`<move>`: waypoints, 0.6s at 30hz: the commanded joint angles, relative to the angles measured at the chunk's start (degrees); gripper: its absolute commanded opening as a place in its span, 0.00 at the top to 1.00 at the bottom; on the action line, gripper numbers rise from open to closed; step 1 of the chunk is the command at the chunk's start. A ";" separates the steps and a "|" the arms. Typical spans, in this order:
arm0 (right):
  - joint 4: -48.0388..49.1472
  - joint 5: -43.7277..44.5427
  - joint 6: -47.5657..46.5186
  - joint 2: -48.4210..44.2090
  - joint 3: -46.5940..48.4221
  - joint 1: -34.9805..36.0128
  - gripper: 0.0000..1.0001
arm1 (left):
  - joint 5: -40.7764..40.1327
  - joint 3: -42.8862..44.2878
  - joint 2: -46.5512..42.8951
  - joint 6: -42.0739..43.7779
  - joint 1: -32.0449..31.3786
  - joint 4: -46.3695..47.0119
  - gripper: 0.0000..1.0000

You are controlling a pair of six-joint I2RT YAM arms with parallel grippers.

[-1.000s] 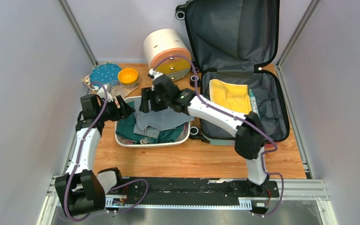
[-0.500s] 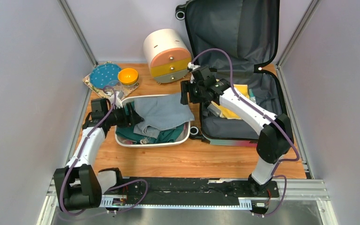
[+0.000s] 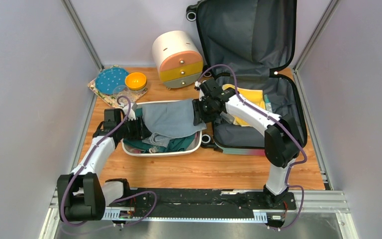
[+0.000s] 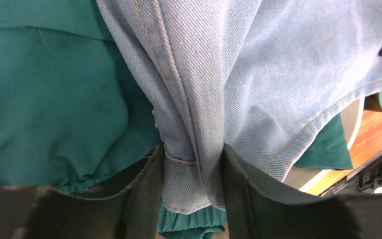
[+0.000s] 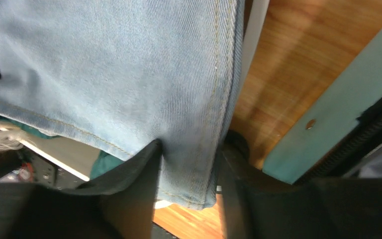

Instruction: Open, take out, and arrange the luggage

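Observation:
The luggage (image 3: 288,117) lies open on the right, its lid (image 3: 248,35) standing against the back wall, with a yellow cloth (image 3: 252,101) on the dark grey lining. A light blue denim garment (image 3: 171,118) lies on top of a teal garment (image 3: 180,144) in the white basin (image 3: 159,153). At the denim's left end, my left gripper (image 3: 138,125) (image 4: 193,189) has its fingers pressed on a bunched fold of denim (image 4: 258,74). My right gripper (image 3: 197,113) (image 5: 191,174) is closing on the hemmed right edge of the denim (image 5: 104,64), beside the luggage's teal shell (image 5: 338,114).
A round cream drawer cabinet (image 3: 177,59) stands behind the basin. A yellow bowl (image 3: 136,80) and a blue dotted plate (image 3: 110,79) sit at the back left. A black luggage wheel (image 3: 206,138) sits between basin and suitcase. Metal frame rails border the wooden table.
My right arm swung from the basin toward the luggage, then dropped to the denim's right edge. My left gripper slid right into the basin. Both sets of jaws closed in on the denim.

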 commanded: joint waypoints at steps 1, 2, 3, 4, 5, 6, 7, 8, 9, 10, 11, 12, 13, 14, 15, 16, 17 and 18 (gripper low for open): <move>-0.39 -6.19 -0.63 0.20 0.23 0.05 0.67 | 5.56 2.03 -0.11 1.31 -0.31 -0.59 0.66; -0.31 -6.90 -0.72 -0.15 0.14 0.14 0.77 | 6.19 2.83 -0.98 2.00 -0.22 -1.63 0.74; -0.22 -7.86 -0.81 -0.42 0.06 0.14 0.99 | 6.37 3.71 -1.51 2.45 -0.31 -2.42 0.79; -0.30 -10.14 -0.98 -0.77 -0.03 0.14 1.00 | 5.85 5.89 -2.04 3.06 -0.31 -3.48 0.92; -0.31 -11.38 -0.90 -1.73 -0.12 0.05 1.00 | 5.06 7.22 -3.17 4.81 -0.31 -6.27 0.98; 0.13 -12.69 -0.72 -2.26 -0.64 0.14 1.00 | 3.92 8.54 -3.62 5.69 -0.31 -7.78 1.00; 0.83 -15.23 -0.29 -2.87 -0.91 0.31 1.00 | 1.48 11.07 -4.15 6.75 -0.22 -9.10 1.00; 1.27 -16.21 0.41 -4.27 -1.26 0.23 1.00 | 0.15 12.32 -4.67 9.02 -0.04 -12.07 1.00; 2.49 -17.18 0.77 -4.90 -1.53 0.40 1.00 | -1.61 13.63 -4.85 10.00 0.13 -13.75 1.00; 2.77 -18.23 1.47 -5.25 -1.70 0.49 1.00 | -4.24 15.56 -4.77 10.62 0.48 -15.16 1.00; 2.95 -18.33 1.65 -5.51 -1.62 0.66 1.00 | -4.44 16.36 -4.16 12.02 1.18 -18.05 1.00; 3.12 -18.33 1.74 -5.43 -1.62 1.19 1.00 | -4.87 16.98 -3.46 12.20 2.93 -19.64 1.00; 3.21 -18.07 1.74 -4.99 -1.62 1.45 1.00 | -5.40 17.42 -2.93 13.95 3.64 -21.05 1.00; 3.21 -17.81 1.65 -3.86 -1.62 1.72 1.00 | -5.40 16.99 -1.79 14.40 4.43 -22.54 1.00; 3.12 -17.72 1.48 -3.06 -1.70 1.98 1.00 | -5.58 16.29 -1.34 14.93 5.66 -22.82 1.00; 3.12 -17.37 1.30 -2.36 -1.79 2.07 1.00 | -6.10 14.72 -0.90 15.28 6.10 -22.82 1.00; 3.21 -16.93 1.04 -0.61 -1.88 2.07 1.00 | -6.19 14.01 0.32 15.46 6.54 -22.73 1.00; 2.43 -16.75 0.86 0.36 -1.79 2.25 1.00 | -6.37 13.30 0.94 15.63 6.72 -22.56 1.00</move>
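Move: The left hand is astride the jeans' left end, about 1 cm below its open fingers. The right hand is astride their right corner, about 1 cm below and 1 cm back. From the left hand the white basin's middle is level ahead, 6 cm right and 5 cm down, the green clothes 4 cm back, 6 cm right and 4 cm down. From the right hand the yellow cloth lies about 5 cm ahead, 18 cm right and 5 cm lower. Both hands pinch the jeans' ends, the left lifting some 6 cm then leftward, the right drawing back-left about 4. ##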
